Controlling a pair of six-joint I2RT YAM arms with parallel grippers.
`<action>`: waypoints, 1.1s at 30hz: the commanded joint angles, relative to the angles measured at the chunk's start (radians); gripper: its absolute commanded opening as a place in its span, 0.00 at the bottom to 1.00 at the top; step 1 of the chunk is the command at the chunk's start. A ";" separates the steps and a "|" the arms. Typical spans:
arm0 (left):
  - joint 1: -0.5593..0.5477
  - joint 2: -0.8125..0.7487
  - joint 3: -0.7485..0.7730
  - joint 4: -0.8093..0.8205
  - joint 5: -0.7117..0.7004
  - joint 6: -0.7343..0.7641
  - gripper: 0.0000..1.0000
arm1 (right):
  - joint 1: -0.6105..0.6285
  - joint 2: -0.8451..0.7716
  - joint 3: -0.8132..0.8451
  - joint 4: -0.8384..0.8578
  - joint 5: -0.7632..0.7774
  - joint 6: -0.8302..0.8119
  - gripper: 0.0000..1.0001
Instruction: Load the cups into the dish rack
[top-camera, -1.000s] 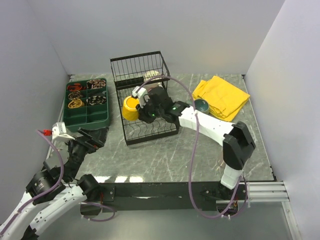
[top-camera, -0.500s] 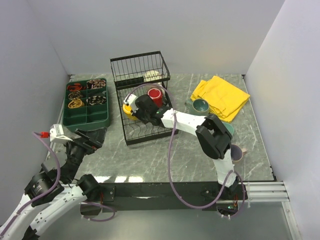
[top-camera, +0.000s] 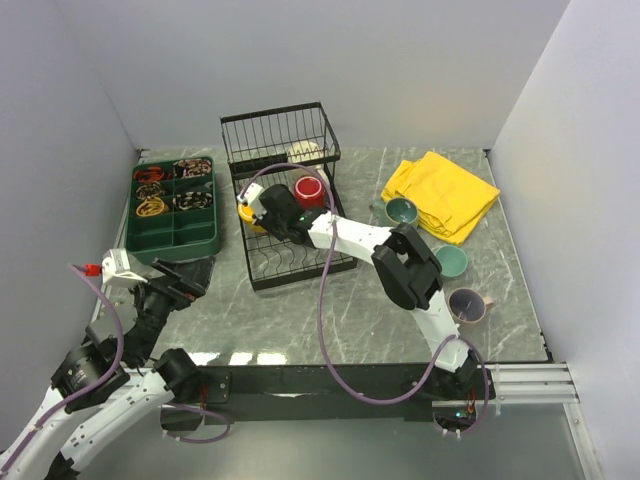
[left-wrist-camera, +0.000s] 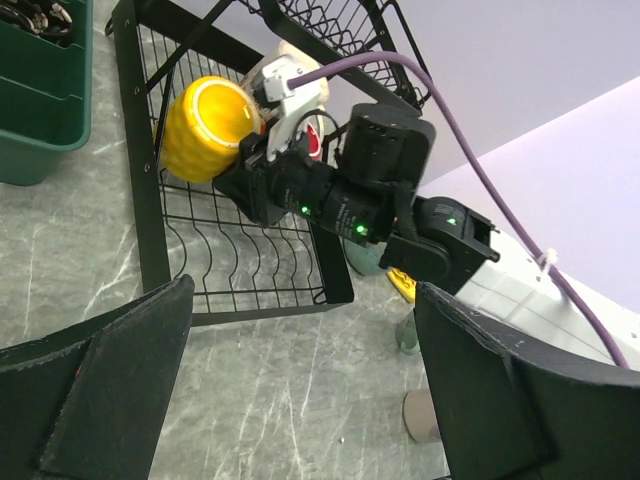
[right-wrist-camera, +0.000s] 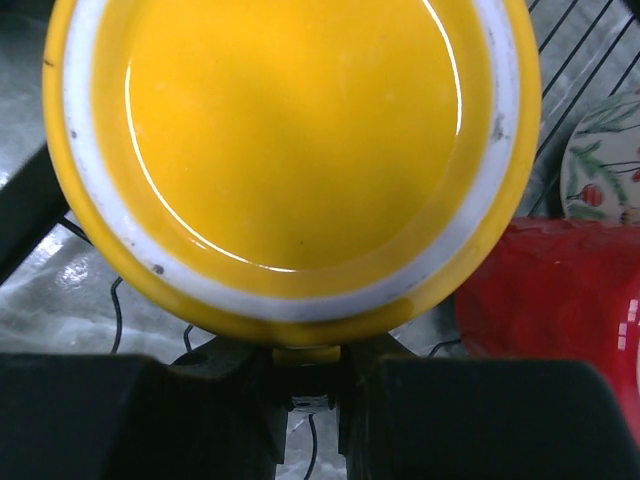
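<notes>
My right gripper (top-camera: 263, 214) is shut on the handle of the yellow mug (top-camera: 248, 214), which lies tipped on its side over the left part of the black wire dish rack (top-camera: 300, 268). In the right wrist view the yellow mug (right-wrist-camera: 300, 150) fills the frame, its handle between my fingers (right-wrist-camera: 130, 420). A red mug (top-camera: 308, 189) and a cream mug (top-camera: 303, 152) sit in the rack. A small teal mug (top-camera: 402, 210), a large teal mug (top-camera: 451, 261) and a pinkish-beige mug (top-camera: 467, 304) stand on the table at the right. My left gripper (left-wrist-camera: 300, 400) is open and empty, near the table's front left.
A dark green compartment tray (top-camera: 175, 235) with small items stands left of the rack. A yellow cloth (top-camera: 440, 192) lies at the back right. White walls close in the table on three sides.
My right arm has swung its elbow in and carried the yellow mug a little left over the rack. The red mug, hidden a second ago, now shows. The left arm has barely moved.
</notes>
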 joint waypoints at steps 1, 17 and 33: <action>-0.001 0.003 -0.007 0.008 -0.003 -0.009 0.96 | 0.001 0.011 0.060 0.065 0.021 -0.010 0.12; -0.001 0.009 -0.019 0.022 0.008 -0.019 0.96 | -0.019 -0.030 0.028 0.052 0.006 -0.012 0.70; -0.001 -0.020 -0.024 0.023 0.022 -0.022 0.96 | -0.019 -0.292 -0.178 -0.191 -0.432 -0.491 0.84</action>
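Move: The right hand already grips the yellow cup's handle, with the cup's body upside down beyond the fingertips. Its seat on the dish rack's wires by the left rail is about 3 cm ahead, 4 cm left and 6 cm below. The red cup stands some 6 cm ahead and 9 cm right, the floral cup about 15 cm ahead and 9 cm right, both roughly level. From the left hand that seat is some 26 cm ahead, 8 cm right and 24 cm down. Down about 2 cm first, the right hand lowers the upturned yellow cup to the rack wires, then the fingers open wide and let go of its handle. After edging about 1 cm forward and up, the hand backs clear, rising about 10 cm from its lowest point, drawing back some 5 cm and slightly right, turning about 15 degrees counter-clockwise. ##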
